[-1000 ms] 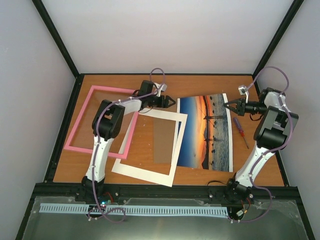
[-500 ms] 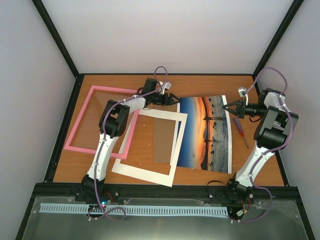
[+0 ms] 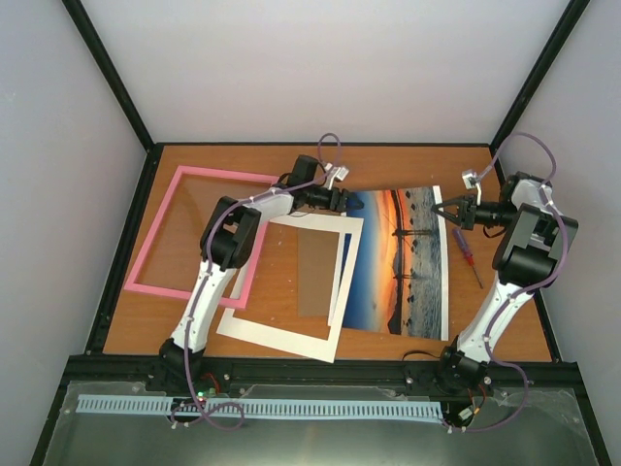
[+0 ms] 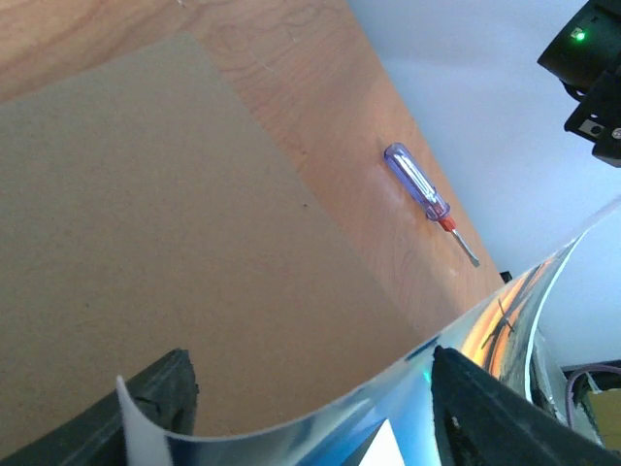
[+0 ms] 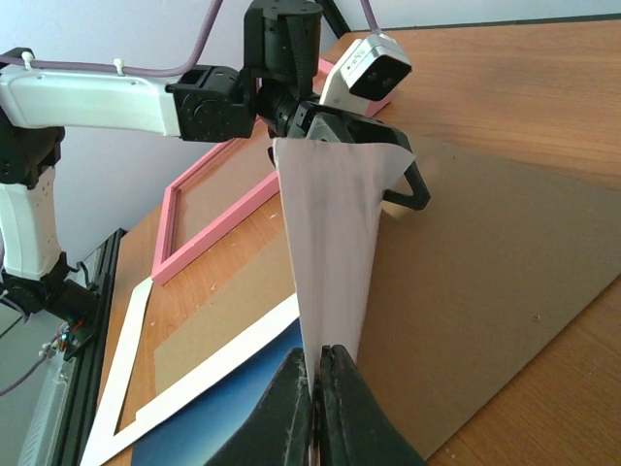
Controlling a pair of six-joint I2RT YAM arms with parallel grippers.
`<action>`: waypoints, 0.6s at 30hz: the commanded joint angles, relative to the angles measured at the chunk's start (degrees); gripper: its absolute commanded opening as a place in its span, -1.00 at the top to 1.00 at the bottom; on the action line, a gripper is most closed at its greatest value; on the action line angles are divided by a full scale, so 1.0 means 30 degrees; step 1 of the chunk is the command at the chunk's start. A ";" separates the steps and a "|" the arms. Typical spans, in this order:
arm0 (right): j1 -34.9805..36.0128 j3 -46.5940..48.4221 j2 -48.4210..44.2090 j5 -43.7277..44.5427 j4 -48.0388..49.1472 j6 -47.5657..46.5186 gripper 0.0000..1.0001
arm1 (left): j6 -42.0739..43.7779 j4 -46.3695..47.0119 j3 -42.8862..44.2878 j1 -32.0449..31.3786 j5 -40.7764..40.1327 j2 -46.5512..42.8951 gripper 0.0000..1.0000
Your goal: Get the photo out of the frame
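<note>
The photo [image 3: 403,267], an orange sunset over blue water, lies on the table right of centre with its far edge lifted. My right gripper [image 3: 444,212] is shut on that edge; in the right wrist view its jaws [image 5: 318,374] pinch the photo's white back [image 5: 335,243]. My left gripper [image 3: 342,201] is at the photo's far left corner. In the left wrist view it [image 4: 310,361] stands open, with the photo's curled edge [image 4: 320,422] spanning the gap between its fingers. The pink frame [image 3: 194,233] lies apart at the left, with no photo in it.
A cream mat [image 3: 291,282] with a cut-out window lies between frame and photo, overlapping both. A brown hardboard [image 5: 485,282] lies under the photo. A small screwdriver [image 3: 469,254] rests right of the photo. Black rails [image 3: 126,243] and grey walls bound the table.
My left gripper has moved slightly right, to the photo's far left corner. The right gripper has stayed shut on the photo's edge.
</note>
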 commanded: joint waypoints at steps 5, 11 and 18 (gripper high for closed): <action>-0.0472 0.0706 0.0988 -0.0765 -0.0119 0.0094 0.95 | 0.0397 0.1945 -0.1625 0.0185 0.1012 -0.1298 -0.08; -0.0882 0.1066 0.1429 -0.0768 -0.0118 0.0892 0.94 | -0.0865 0.4670 -0.4252 0.0866 0.0898 -0.2792 -0.01; -0.1020 0.1141 0.1689 -0.0835 -0.0132 0.1050 0.94 | -0.2035 0.6264 -0.4390 0.0911 0.2976 -0.2645 0.24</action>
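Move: The photo is stretched between the hands, its right edge already pinched by the right fingers. Its far-left corner lies between the left hand's open fingers, some 3 cm left of the left hand and 2 cm ahead, about level. The white mat's middle is about 23 cm back and 16 cm left of that hand, 6 cm lower. The corner is roughly 27 cm left of the right hand, 9 cm ahead and 10 cm below; the screwdriver is 7 cm right, 4 cm back and 17 cm below. The left hand eases back and dips about 1.5 cm, then slips some 3 cm left and rises again by about as much as 3 cm, its fingers closing from wide to less than half open around the photo's far-left corner, one finger under the sheet and one over it. Meanwhile the right hand keeps its pinch and carries the photo's right edge about 2 cm to the right, away from the left hand, sinking and reaching forward by about a centimetre each. ##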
